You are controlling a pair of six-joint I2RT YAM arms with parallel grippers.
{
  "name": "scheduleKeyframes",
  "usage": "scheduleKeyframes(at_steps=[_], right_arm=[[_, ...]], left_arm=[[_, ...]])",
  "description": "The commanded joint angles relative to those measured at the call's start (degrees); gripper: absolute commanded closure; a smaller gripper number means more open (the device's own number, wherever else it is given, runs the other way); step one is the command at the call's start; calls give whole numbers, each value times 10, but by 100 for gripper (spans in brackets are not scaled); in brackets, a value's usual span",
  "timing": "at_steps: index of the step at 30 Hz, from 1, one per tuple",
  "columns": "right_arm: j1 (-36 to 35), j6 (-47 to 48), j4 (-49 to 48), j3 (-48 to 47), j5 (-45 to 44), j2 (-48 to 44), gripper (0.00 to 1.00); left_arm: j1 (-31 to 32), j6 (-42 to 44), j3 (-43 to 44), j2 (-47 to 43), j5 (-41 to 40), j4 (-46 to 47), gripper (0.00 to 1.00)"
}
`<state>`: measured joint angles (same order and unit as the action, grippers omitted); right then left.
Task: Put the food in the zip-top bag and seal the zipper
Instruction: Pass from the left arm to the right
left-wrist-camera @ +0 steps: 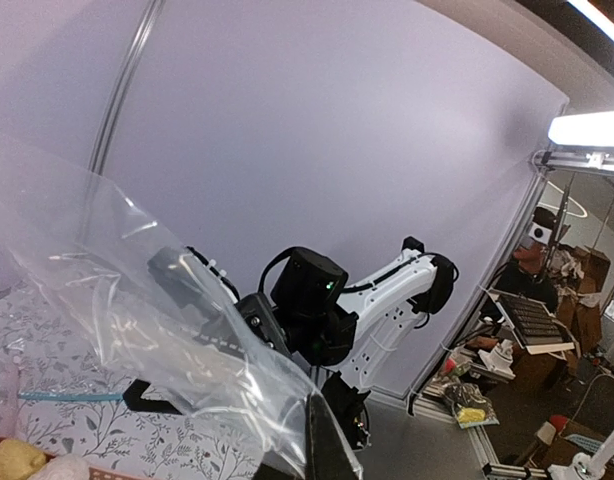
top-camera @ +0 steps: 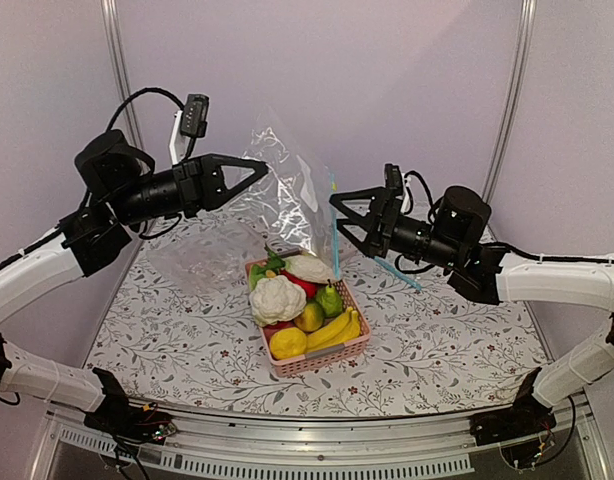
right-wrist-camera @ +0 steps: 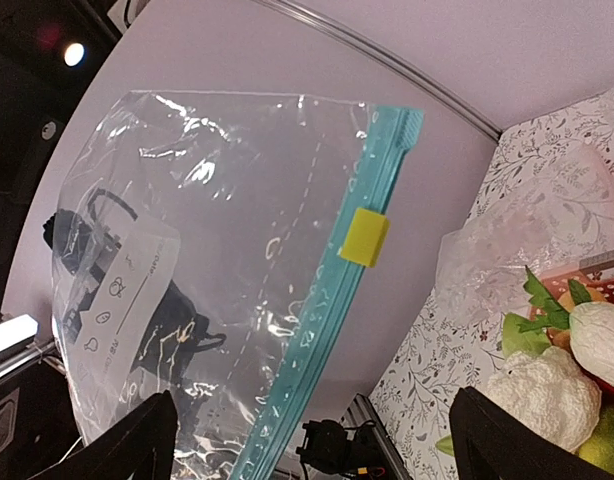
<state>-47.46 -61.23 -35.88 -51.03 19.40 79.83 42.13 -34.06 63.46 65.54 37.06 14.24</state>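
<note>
My left gripper (top-camera: pixel 259 170) is shut on a corner of the clear zip-top bag (top-camera: pixel 287 200) and holds it up over the table; in the left wrist view one dark finger (left-wrist-camera: pixel 322 440) pinches the plastic (left-wrist-camera: pixel 137 300). The light-blue zipper (top-camera: pixel 334 232) hangs upright. My right gripper (top-camera: pixel 339 218) stands open at it; in the right wrist view the zipper (right-wrist-camera: pixel 322 300), with its yellow slider (right-wrist-camera: pixel 366 237), runs between the spread fingers (right-wrist-camera: pixel 127 440). The food lies in the pink basket (top-camera: pixel 327 362): a white oblong piece (top-camera: pixel 309 267), a yellow lemon (top-camera: pixel 287 343) and a green fruit (top-camera: pixel 309 318).
The basket also holds a cauliflower (top-camera: pixel 277 298), a banana bunch (top-camera: pixel 337 330) and a green pear (top-camera: pixel 330 300). Crumpled clear plastic (top-camera: pixel 202 262) lies on the flowered cloth left of the basket. A loose light-blue strip (top-camera: pixel 397 272) lies under the right arm.
</note>
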Motion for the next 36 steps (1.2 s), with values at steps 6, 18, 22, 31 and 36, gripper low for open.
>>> scheduleKeyframes(at_steps=[6,18,22,31,36], right_arm=[[-17,-47,-115,-49,57,43,13],[-18,-57,-150,-38,41,30,54],[-18,-37,-122,-34,32,12,67],[-21,38,2,-35,-8,-29,100],[-27,124,157,-68,-40,-62,100]], left_arm=[[-13,-6,-6,-12,5,33,100],[-27,-10,-48,-39,-17,18,100],[-33,-7,-61,-47,-26,2,100],[-48,8,-64,-57,-31,-39,100],[-64,43,-41,-62,-49,-148,37]])
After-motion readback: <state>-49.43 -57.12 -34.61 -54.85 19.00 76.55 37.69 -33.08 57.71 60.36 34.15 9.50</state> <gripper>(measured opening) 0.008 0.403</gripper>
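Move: The bag hangs from the left hand's shut fingers. The middle of its blue zipper edge is about 11 cm right of the left hand, 3 cm farther out and 9 cm lower. For the open right hand that edge is just off the fingertips, some 3 cm to the left and about level. About 27 cm below the right hand and 4 cm nearer the base lie the pear, 2 cm left, and the cauliflower, 13 cm left. Upward goes the right hand, after first reaching about 2 cm left to the zipper edge: it climbs some 6 cm while easing 2 cm back, and its wide-open fingers close until they pinch the blue strip below the yellow tab, then it sinks slightly. The left hand, after a slight rise, lowers about 4 cm, draws 3 cm left, away from the right hand, and a little forward, and at the very end opens its fingers partway. ##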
